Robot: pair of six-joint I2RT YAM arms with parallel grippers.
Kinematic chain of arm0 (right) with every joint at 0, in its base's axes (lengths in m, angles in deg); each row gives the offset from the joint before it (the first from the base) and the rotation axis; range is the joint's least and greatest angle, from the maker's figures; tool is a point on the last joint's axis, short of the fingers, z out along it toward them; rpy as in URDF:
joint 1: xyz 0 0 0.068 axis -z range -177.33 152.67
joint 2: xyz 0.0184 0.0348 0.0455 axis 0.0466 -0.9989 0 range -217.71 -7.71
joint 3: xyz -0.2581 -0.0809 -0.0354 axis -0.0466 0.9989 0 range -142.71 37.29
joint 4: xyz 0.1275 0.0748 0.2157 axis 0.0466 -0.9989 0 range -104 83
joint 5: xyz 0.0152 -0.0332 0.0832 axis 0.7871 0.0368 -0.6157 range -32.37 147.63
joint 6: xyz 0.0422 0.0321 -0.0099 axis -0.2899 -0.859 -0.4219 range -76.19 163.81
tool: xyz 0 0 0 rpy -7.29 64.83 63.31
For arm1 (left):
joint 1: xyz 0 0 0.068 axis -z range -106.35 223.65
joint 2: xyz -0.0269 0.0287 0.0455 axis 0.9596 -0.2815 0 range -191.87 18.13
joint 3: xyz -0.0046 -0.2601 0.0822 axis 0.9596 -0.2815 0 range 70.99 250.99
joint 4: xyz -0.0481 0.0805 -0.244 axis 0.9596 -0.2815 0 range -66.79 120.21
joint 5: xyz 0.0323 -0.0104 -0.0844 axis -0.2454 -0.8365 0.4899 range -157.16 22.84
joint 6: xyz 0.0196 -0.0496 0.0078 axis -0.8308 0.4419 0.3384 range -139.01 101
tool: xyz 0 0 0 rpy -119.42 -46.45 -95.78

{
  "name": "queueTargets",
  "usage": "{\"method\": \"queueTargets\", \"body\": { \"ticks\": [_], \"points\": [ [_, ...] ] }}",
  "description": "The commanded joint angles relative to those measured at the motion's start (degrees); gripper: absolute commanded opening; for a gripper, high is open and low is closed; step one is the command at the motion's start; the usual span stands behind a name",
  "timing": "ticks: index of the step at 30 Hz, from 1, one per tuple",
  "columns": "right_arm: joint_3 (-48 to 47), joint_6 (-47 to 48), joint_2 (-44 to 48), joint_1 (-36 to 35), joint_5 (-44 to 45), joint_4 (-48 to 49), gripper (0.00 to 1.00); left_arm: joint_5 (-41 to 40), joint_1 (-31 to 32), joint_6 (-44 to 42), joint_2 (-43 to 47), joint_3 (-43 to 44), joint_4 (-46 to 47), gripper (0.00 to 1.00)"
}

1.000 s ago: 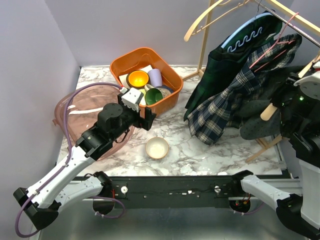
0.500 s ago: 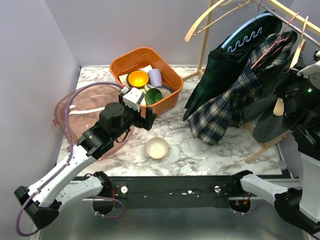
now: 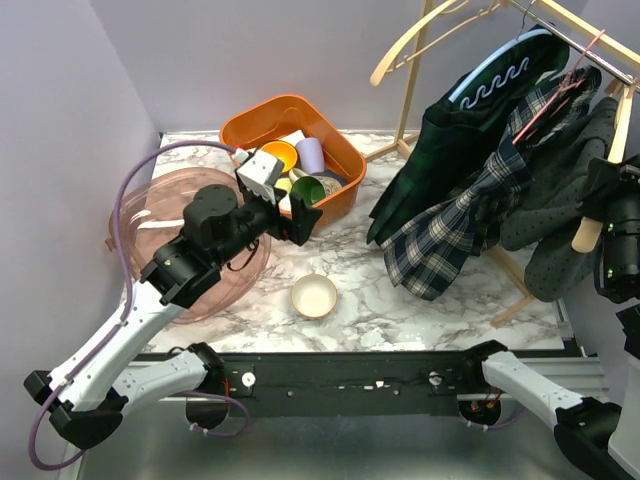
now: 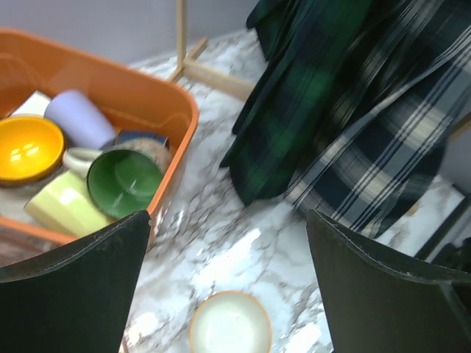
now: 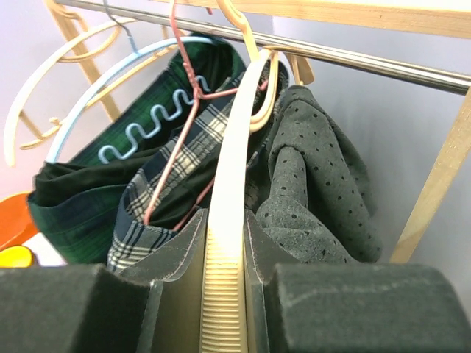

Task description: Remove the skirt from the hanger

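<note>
A grey dotted skirt [image 3: 558, 205] hangs over a cream plastic hanger [image 3: 586, 232] at the right end of the clothes rail. In the right wrist view the hanger [image 5: 237, 140] runs up between my fingers to its hook on the metal rail [image 5: 346, 57], with the skirt [image 5: 320, 184] draped to its right. My right gripper [image 5: 226, 246] is shut on the hanger's ribbed arm; it also shows in the top view [image 3: 612, 240]. My left gripper [image 3: 288, 216] is open and empty above the table, over a small cream bowl [image 4: 230, 323].
A plaid garment [image 3: 450, 235] on a pink wire hanger and a dark green garment [image 3: 425, 150] on a blue hanger hang left of the skirt. An orange bin [image 3: 240, 130] holds cups and bowls. A pink basin [image 3: 140, 215] sits at left. The rack's wooden foot [image 3: 515, 300] lies nearby.
My right gripper has carried the hanger and grey skirt to the right, away from the plaid garment, so the skirt now hangs straighter. My left gripper has shifted slightly up and back.
</note>
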Motion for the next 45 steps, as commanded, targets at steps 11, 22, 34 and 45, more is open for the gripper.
{"method": "queueTargets", "body": {
  "ticks": [11,22,34,45],
  "points": [
    [5.8,6.41,3.94,0.11,-6.58,20.58,0.01,9.71,0.15,5.64,-3.35,11.01,2.13,0.99],
    [-0.35,0.43,4.9,0.11,-10.89,7.58,0.01,16.91,0.15,1.78,-3.87,11.52,6.45,0.99],
    [-8.88,-9.67,4.63,0.11,-10.19,-12.64,0.01,18.4,0.32,4.41,-11.44,20.93,3.1,0.99],
    [-8.97,-12.93,7.1,0.11,-11.42,-15.89,0.01,32.29,0.23,5.55,-14.69,22.25,11.71,0.98]
  ]
}}
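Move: The grey spotted skirt hangs from the wooden hanger that the right hand already grips, its middle some 10 cm ahead of that hand, 3 cm right and 12 cm below. From the right hand the rail is about 14 cm ahead and 7 cm up, straight ahead, and the plaid skirt roughly 10 cm ahead, 13 cm left and 15 cm lower. From the left hand the grey skirt lies about 42 cm right, 6 cm ahead and 6 cm higher. The wooden hanger, with the grey skirt on it, is kept pinched by one arm in the right hand, which hovers near the rail and then draws back about 7 cm, away from the rail, turning slightly counter-clockwise with its left side rising. Meanwhile the left hand, fingers still wide open, rises about 12 cm beside the orange bin and drifts right towards the skirt, turning clockwise some 25 degrees. ##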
